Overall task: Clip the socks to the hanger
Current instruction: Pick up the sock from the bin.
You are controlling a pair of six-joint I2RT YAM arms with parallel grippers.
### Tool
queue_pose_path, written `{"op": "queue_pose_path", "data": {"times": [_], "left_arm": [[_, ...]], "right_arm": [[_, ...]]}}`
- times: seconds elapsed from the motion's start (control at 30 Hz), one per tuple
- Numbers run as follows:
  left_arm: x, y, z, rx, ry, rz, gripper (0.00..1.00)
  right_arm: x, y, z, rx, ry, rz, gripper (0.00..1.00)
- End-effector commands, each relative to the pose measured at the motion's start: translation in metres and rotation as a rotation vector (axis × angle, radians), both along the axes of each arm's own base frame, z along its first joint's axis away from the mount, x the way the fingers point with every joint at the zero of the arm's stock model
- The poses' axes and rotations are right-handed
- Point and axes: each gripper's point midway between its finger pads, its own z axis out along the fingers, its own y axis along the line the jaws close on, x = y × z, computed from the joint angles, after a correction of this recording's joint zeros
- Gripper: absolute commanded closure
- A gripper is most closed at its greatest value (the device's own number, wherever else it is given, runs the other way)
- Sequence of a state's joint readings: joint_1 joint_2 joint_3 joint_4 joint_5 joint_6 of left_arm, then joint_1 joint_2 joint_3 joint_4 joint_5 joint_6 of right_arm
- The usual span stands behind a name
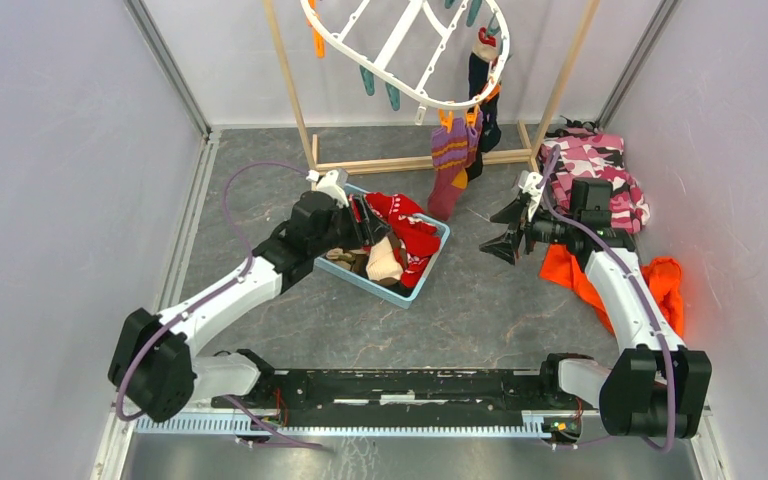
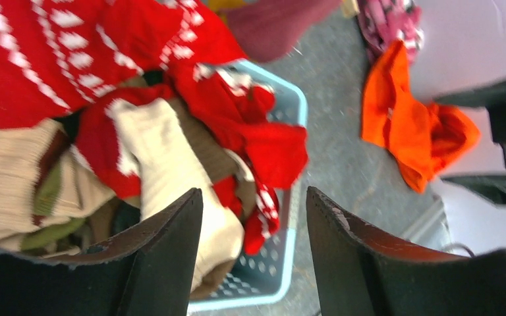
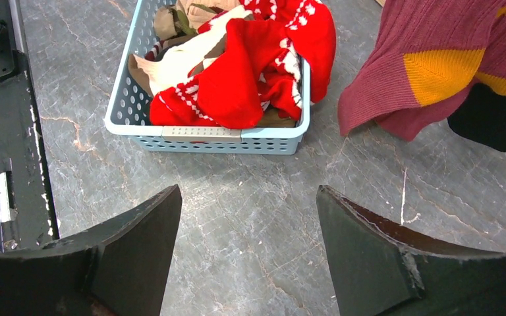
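The white oval hanger (image 1: 400,45) hangs at the back. A purple sock with orange stripes (image 1: 450,165) and a navy sock (image 1: 482,90) dangle from its orange clips. More socks fill a light blue basket (image 1: 422,285): red ones with white patterns (image 1: 407,225) (image 2: 53,59) (image 3: 250,72) and a cream one (image 2: 165,158). My left gripper (image 1: 365,222) (image 2: 253,192) hovers over the basket's pile, jaws apart, the cream sock beside its left finger. Right of the basket, my right gripper (image 1: 498,230) (image 3: 248,188) stands open above bare floor, with nothing between its fingers.
A light wooden pole rack (image 1: 415,160) holds the hanger at the back. A pink camouflage garment (image 1: 600,175) and a bright orange cloth (image 1: 660,285) (image 2: 415,125) lie on the right near the right arm. Grey walls close in both sides.
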State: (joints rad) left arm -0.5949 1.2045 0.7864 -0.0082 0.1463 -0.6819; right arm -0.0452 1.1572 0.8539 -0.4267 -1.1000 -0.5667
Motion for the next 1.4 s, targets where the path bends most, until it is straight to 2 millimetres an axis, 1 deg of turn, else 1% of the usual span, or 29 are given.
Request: {"op": "queue_pose_path", "data": {"times": [0.0, 0.07, 0.17, 0.23, 0.33, 0.43, 0.53, 0.63, 0.73, 0.77, 0.83, 0.93, 0.97, 1.03, 1.17, 1.23, 1.27, 1.3, 1.37], "left_arm": [[0.051, 0.022, 0.015, 0.093, -0.084, 0.212, 0.36], [0.068, 0.027, 0.008, 0.089, -0.023, 0.304, 0.39], [0.088, 0.022, 0.002, 0.106, 0.052, 0.352, 0.46], [0.099, 0.022, -0.009, 0.146, 0.103, 0.395, 0.49], [0.111, 0.024, -0.023, 0.205, 0.172, 0.455, 0.49], [0.12, 0.019, -0.035, 0.23, 0.223, 0.468, 0.47], [0.123, 0.011, -0.042, 0.229, 0.259, 0.454, 0.47], [0.126, 0.007, -0.052, 0.236, 0.28, 0.45, 0.46], [0.129, 0.002, -0.057, 0.24, 0.283, 0.432, 0.49], [0.13, 0.0, -0.056, 0.236, 0.281, 0.426, 0.52], [0.132, -0.002, -0.054, 0.229, 0.271, 0.413, 0.62], [0.132, -0.002, -0.047, 0.228, 0.248, 0.404, 0.86], [0.132, -0.001, -0.044, 0.229, 0.241, 0.4, 0.9], [0.13, 0.0, -0.037, 0.231, 0.224, 0.39, 0.94], [0.12, 0.008, -0.015, 0.242, 0.163, 0.358, 0.98], [0.112, 0.014, 0.003, 0.237, 0.107, 0.343, 0.98], [0.109, 0.017, 0.003, 0.243, 0.091, 0.334, 0.98], [0.103, 0.02, 0.017, 0.23, 0.049, 0.323, 0.98], [0.093, 0.026, 0.032, 0.216, -0.016, 0.297, 0.98]], "right_arm": [[-0.001, 0.004, 0.006, 0.008, -0.048, 0.027, 0.19], [0.0, 0.003, 0.006, 0.006, -0.051, 0.025, 0.18], [0.0, 0.003, 0.005, 0.001, -0.052, 0.02, 0.18], [-0.001, 0.002, 0.004, -0.001, -0.053, 0.018, 0.18], [-0.001, 0.002, 0.004, -0.002, -0.055, 0.018, 0.18], [0.0, 0.002, 0.004, -0.004, -0.058, 0.017, 0.18], [0.0, 0.001, 0.003, -0.008, -0.059, 0.016, 0.18], [0.0, 0.001, 0.003, -0.008, -0.058, 0.016, 0.18], [0.001, 0.001, 0.003, -0.01, -0.058, 0.018, 0.18], [0.001, 0.001, 0.003, -0.01, -0.058, 0.018, 0.18], [0.0, 0.001, 0.003, -0.011, -0.059, 0.018, 0.18], [-0.001, 0.001, 0.002, -0.013, -0.057, 0.019, 0.18], [-0.001, 0.001, 0.003, -0.013, -0.061, 0.02, 0.18], [-0.001, 0.001, 0.003, -0.013, -0.061, 0.02, 0.18], [-0.001, 0.001, 0.004, -0.014, -0.061, 0.023, 0.18], [-0.002, 0.002, 0.004, -0.013, -0.062, 0.026, 0.18], [-0.002, 0.002, 0.004, -0.012, -0.062, 0.028, 0.18], [-0.002, 0.002, 0.004, -0.012, -0.062, 0.031, 0.18], [-0.003, 0.003, 0.005, -0.009, -0.062, 0.038, 0.18]]}}
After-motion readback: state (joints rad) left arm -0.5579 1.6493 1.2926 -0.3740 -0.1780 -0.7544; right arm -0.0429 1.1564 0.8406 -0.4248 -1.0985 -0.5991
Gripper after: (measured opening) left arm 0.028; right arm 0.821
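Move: The red sock with the white pattern lies on the pile at the far end of the bin, about 11 cm straight ahead of the open left gripper and 9 cm below it. The cream sock is only 1 cm ahead, 4 cm to the right and roughly 11 cm down; the plain red sock is some 4 cm ahead and 12 cm right, about 10 cm down. From the right gripper, the patterned sock is about 12 cm ahead, 25 cm left and 11 cm lower. Bring the left gripper about 12 cm forward over the cream sock, then down some 7 cm onto the red patterned sock, turning the wrist about 20 degrees counter-clockwise and tipping the fingers farther down. Shut the half-open fingers to pinch the knit, then lift nearly 5 cm, easing slightly back. ##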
